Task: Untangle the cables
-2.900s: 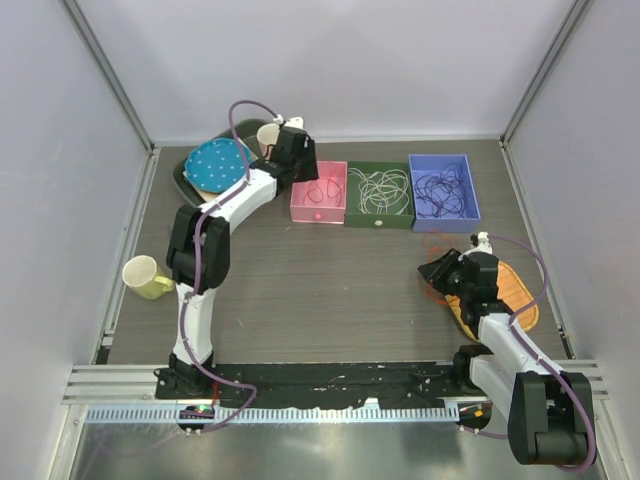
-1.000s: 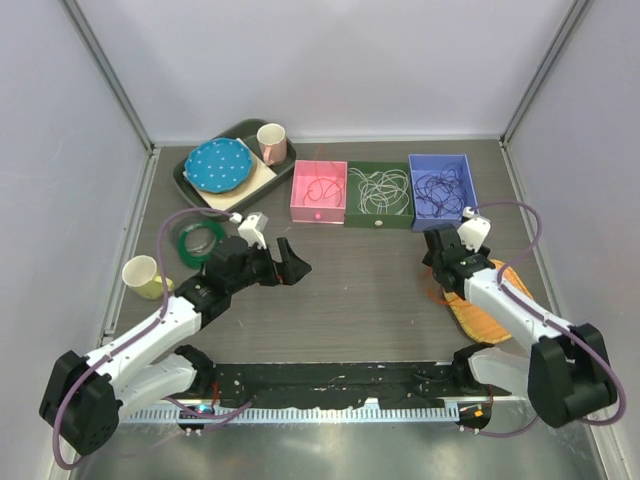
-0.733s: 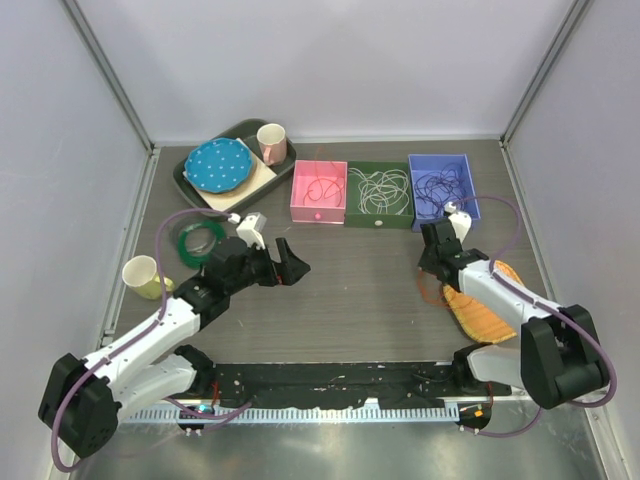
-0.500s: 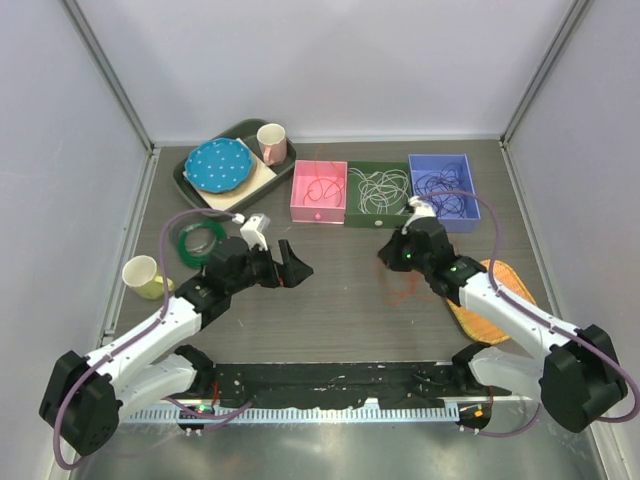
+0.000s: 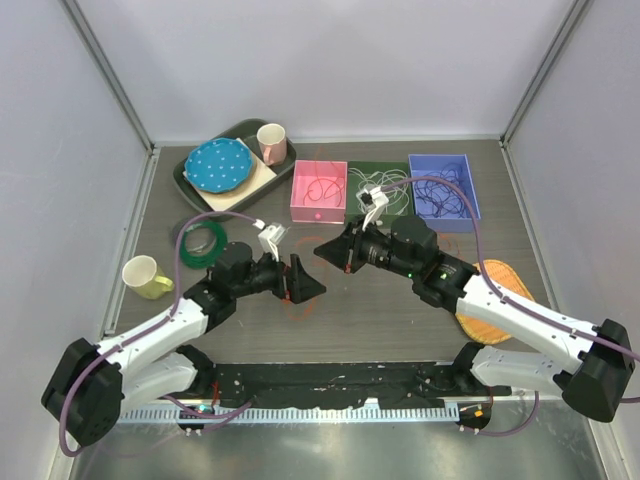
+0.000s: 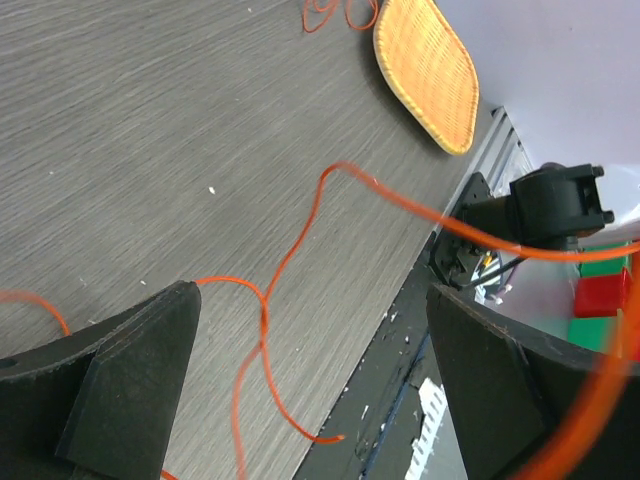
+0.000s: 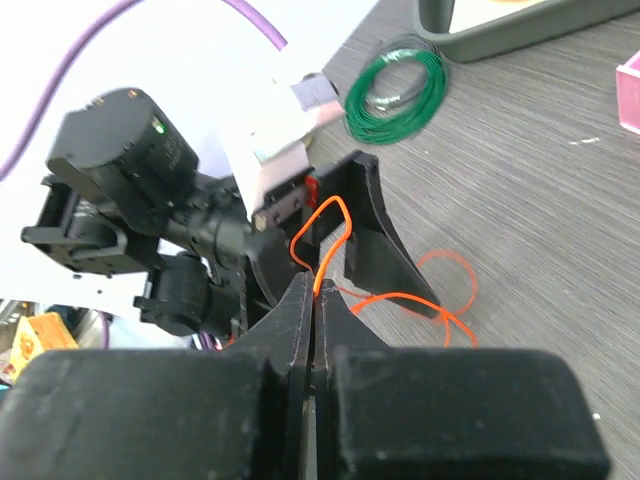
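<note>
My right gripper is shut on a thin red-orange cable and holds it above the table's middle. In the right wrist view the cable rises in a loop from the closed tips. More loops trail on the wood. My left gripper is open and faces the right one. The red-orange cable runs between its fingers without being pinched. A green cable coil lies at the left. White cables fill the green box. Dark purple ones fill the blue box.
A pink box holds a red cable. A wicker basket lies at the right, with orange cable scraps near it. A yellow mug stands at the left. A tray with a blue plate and a pink cup sits at the back left.
My right arm swept left from the basket to the table's middle, carrying the red-orange cable. My left gripper moved back toward my base and now faces it.
</note>
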`<state>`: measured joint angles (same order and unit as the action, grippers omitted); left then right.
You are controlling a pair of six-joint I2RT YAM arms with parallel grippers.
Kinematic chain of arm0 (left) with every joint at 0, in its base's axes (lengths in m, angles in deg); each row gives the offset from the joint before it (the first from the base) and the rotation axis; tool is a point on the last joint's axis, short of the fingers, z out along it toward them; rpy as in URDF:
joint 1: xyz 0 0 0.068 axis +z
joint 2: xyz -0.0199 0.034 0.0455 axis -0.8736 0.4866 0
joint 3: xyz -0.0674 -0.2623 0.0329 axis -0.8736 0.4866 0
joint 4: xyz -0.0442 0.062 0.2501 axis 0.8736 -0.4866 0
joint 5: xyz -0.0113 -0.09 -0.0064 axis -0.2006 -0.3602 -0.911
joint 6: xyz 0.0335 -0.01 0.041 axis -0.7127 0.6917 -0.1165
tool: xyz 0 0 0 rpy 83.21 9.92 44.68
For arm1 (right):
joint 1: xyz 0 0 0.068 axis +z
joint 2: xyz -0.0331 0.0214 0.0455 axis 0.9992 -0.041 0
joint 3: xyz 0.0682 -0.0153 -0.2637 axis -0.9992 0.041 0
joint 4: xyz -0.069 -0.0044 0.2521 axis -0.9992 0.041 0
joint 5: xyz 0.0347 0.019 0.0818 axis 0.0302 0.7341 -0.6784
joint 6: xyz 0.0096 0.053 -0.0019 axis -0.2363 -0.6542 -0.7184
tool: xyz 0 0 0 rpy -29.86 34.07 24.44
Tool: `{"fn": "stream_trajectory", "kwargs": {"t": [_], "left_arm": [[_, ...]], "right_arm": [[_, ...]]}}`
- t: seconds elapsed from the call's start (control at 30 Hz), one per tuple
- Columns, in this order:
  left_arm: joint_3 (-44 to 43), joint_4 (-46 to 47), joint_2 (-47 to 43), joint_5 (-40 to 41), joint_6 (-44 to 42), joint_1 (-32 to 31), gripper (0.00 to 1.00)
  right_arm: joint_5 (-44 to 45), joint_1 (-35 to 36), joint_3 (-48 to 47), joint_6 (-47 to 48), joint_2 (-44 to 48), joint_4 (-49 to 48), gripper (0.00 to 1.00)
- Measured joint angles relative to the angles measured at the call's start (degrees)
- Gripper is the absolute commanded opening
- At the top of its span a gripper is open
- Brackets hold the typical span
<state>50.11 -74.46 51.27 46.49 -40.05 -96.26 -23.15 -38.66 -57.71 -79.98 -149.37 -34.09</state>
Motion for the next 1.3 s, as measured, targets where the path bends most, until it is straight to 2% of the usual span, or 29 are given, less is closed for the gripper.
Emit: {"fn": "stream_trajectory", "kwargs": {"t": [0.07,0.13,0.2,0.27,0.3,0.37,0.4,0.5,0.63,0.7,0.8,0.83,0.87,1.1,1.2,1.3], "left_arm": [[0.31,0.57,-0.24,0.09,-0.48,-0.55,0.97],[0.31,0.74,-0.35,0.66,-0.7,-0.76,0.73],[0.31,0.76,-0.33,1.44,-0.81,-0.92,0.56],[0.31,0.76,-0.22,2.03,-0.76,-0.96,0.45],[0.31,0.81,-0.07,2.29,-1.07,-1.01,0.32],[0.31,0.81,0.24,2.6,-0.98,-1.11,0.2],[0.31,0.81,0.42,2.73,-1.01,-1.2,0.1],[0.28,0.59,0.48,3.76,-1.09,-1.42,0.0],[0.22,0.37,0.09,5.33,-0.96,-1.53,0.0],[-0.24,0.24,-1.07,6.6,-0.85,-1.92,0.0],[-1.84,-0.81,-3.52,8.98,-0.42,-2.36,0.0],[-2.56,-2.25,-4.37,10.49,-0.33,-2.36,0.0],[-3.15,-3.91,-5.11,12.15,-0.11,-2.23,0.0],[-11.72,-17.81,-6.21,23.71,0.61,-1.9,0.0],[-17.38,-21.4,-5.73,28.2,0.55,-1.9,0.0],[-22.64,-23.91,-4.48,32.52,0.35,-1.9,0.0]], "right_arm": [[-0.11,0.44,-0.37,-1.11,0.04,-1.38,0.01],[-0.48,0.76,-0.39,-2.12,0.04,-2.01,0.01],[-0.96,1.11,-0.39,-3.06,0.07,-2.32,0.01],[-1.05,1.2,-0.39,-3.74,0.13,-2.43,0.01],[-1.03,1.2,-0.39,-3.96,0.24,-2.4,0.01],[-0.5,1.2,-0.39,-4.22,0.7,-1.99,0.01],[-0.02,1.2,-0.39,-4.22,1.11,-1.7,0.01],[4.04,1.25,-0.44,-4.11,3.06,0.2,0.01],[14.34,1.42,-1.05,-3.41,7.3,6.84,0.01],[19.39,1.73,-1.05,-3.32,8.92,10.97,0.06],[25.11,2.21,-0.44,-3.13,10.62,15.96,0.34],[27.02,2.19,0.22,-2.6,11.21,16.74,0.51],[28.35,1.99,1.03,-1.99,12.02,17.44,0.56],[32.13,1.49,11.28,4.33,17.79,16.22,0.83],[37.33,1.53,13.77,4.87,18.75,16.28,0.9],[44.63,1.53,14.34,3.63,18.86,17.77,0.91]]}}
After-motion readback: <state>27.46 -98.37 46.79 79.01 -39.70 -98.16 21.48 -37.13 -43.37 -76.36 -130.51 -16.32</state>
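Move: The right gripper already holds the red cable, roughly 12 cm above the open left gripper. The strand to catch hangs just about at the left jaws, within about 1 cm ahead and to the right and 2 cm above; from the right fingers it is some 10 cm below and 1 cm to the left. From the left hand, the pink box stands about 27 cm ahead and 2 cm right, the green cable coil 13 cm ahead and 27 cm left, both some 11 cm below. Shut the left gripper on the hanging red cable almost where it is, then lift it about 11 cm, going forward and left and turning some 30 degrees counter-clockwise. Keep the right fingers shut while the left closes; then draw the right hand off to its right about 16 cm and downward, opening it to let go of the cable and turning it clockwise. ##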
